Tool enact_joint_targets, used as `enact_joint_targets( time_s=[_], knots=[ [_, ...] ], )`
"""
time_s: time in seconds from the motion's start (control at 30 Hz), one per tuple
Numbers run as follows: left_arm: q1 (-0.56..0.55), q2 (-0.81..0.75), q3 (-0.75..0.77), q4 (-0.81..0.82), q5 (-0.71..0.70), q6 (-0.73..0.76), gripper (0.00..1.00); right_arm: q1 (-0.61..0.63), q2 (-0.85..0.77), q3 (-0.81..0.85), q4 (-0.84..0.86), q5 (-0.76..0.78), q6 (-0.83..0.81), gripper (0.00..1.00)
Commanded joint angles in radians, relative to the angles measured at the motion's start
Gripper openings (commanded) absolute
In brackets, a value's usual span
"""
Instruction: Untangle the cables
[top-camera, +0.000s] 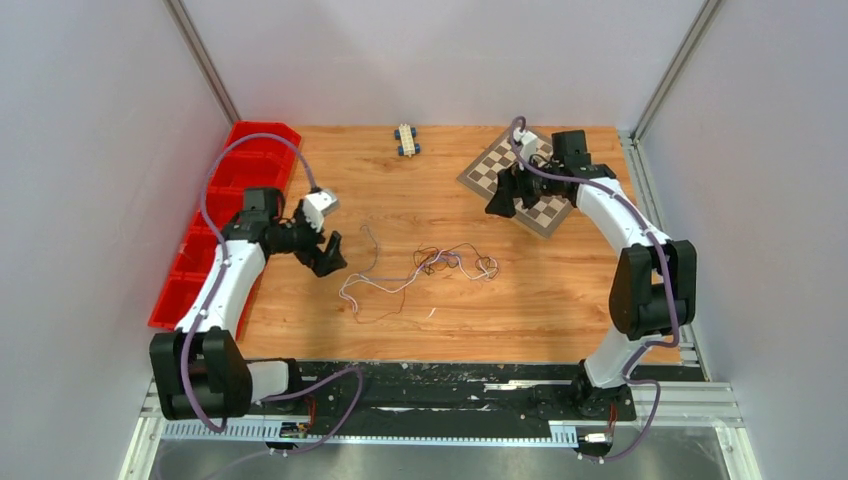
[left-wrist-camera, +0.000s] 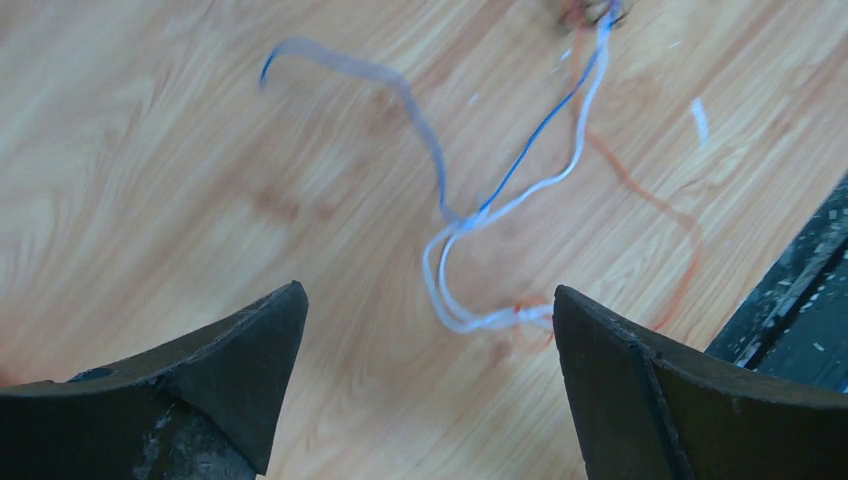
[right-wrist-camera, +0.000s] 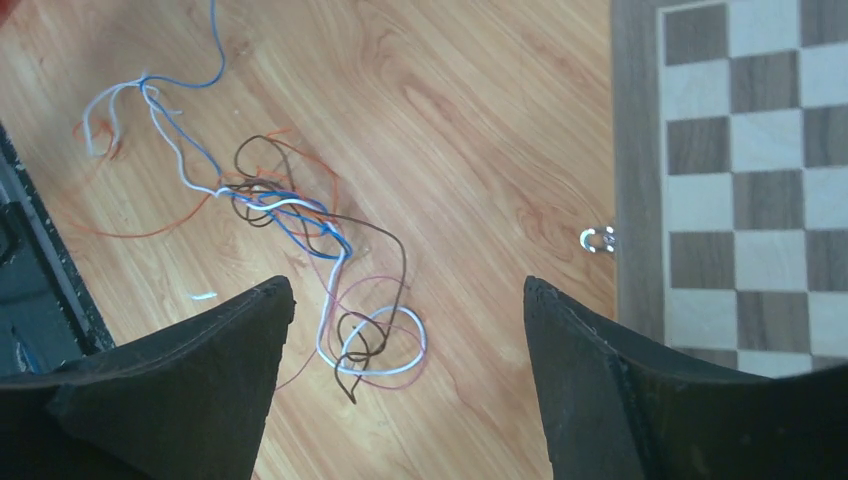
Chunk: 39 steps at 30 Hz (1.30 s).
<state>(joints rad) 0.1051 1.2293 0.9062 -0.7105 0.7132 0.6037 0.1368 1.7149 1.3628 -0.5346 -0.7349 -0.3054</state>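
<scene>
The cables (top-camera: 440, 262) lie loose on the wooden table between the two arms, thin white, blue, orange, brown and purple strands tangled near the middle. My left gripper (top-camera: 328, 255) hovers at their left end, open. In its wrist view a doubled white strand (left-wrist-camera: 470, 322) runs up to the right fingertip (left-wrist-camera: 600, 340), and nothing is between the jaws (left-wrist-camera: 428, 295). My right gripper (top-camera: 505, 200) hangs open over the chessboard's near-left edge, apart from the wires. Below its jaws (right-wrist-camera: 408, 290) lies a white-and-brown loop (right-wrist-camera: 385, 345), with the main knot (right-wrist-camera: 290, 205) farther off.
Red bins (top-camera: 225, 215) line the table's left edge behind the left arm. A chessboard (top-camera: 520, 180) lies at the back right and a small toy block car (top-camera: 406, 140) at the back centre. A black strip (top-camera: 450, 375) borders the near edge.
</scene>
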Motion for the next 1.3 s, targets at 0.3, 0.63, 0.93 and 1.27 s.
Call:
enact_joint_targets(
  time_s=[0.3, 0.63, 0.93, 1.27],
  knots=[
    [-0.430, 0.568, 0.307, 0.404, 0.059, -0.572, 0.77, 0.117, 0.126, 0.011, -0.037, -0.154, 0.138, 0.61],
    [-0.482, 0.760, 0.351, 0.475, 0.106, -0.758, 0.58, 0.247, 0.193, -0.090, 0.089, -0.059, 0.276, 0.70],
    [-0.483, 0.741, 0.280, 0.538, 0.167, -0.822, 0.13, 0.347, 0.328, -0.045, 0.139, 0.157, 0.297, 0.66],
    [-0.269, 0.412, 0.253, 0.365, 0.200, -0.707, 0.00, 0.247, 0.171, -0.216, 0.052, 0.390, 0.105, 0.00]
  ],
)
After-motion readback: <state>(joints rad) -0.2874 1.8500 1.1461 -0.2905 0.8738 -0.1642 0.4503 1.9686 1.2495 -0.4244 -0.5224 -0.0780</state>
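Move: From the left hand the tangle's near side, a black-and-orange snarl, lies about 21 cm right, 5 cm ahead and 10 cm below. The white-blue bend is almost beneath that hand, some 2 cm right; the white scrap is about 24 cm right and 10 cm back. From the right hand the tangle's right part is about 10 cm left, 7 cm back and 14 cm down; the loose coil sits 7 cm right of that part and 3 cm nearer, the chessboard's middle 20 cm right and 23 cm beyond. Rightwards the left hand sweeps some 20 cm, dropping and reaching slightly forward, turning about 35 degrees until its fingers point nearly straight right; it shuts on a black strand at the tangle's left side, then lifts about 4 cm, easing back left. Down, left and back the right hand comes, its fingers tipping steeper, and pinches the bundled cables at the tangle's right part near the table. ##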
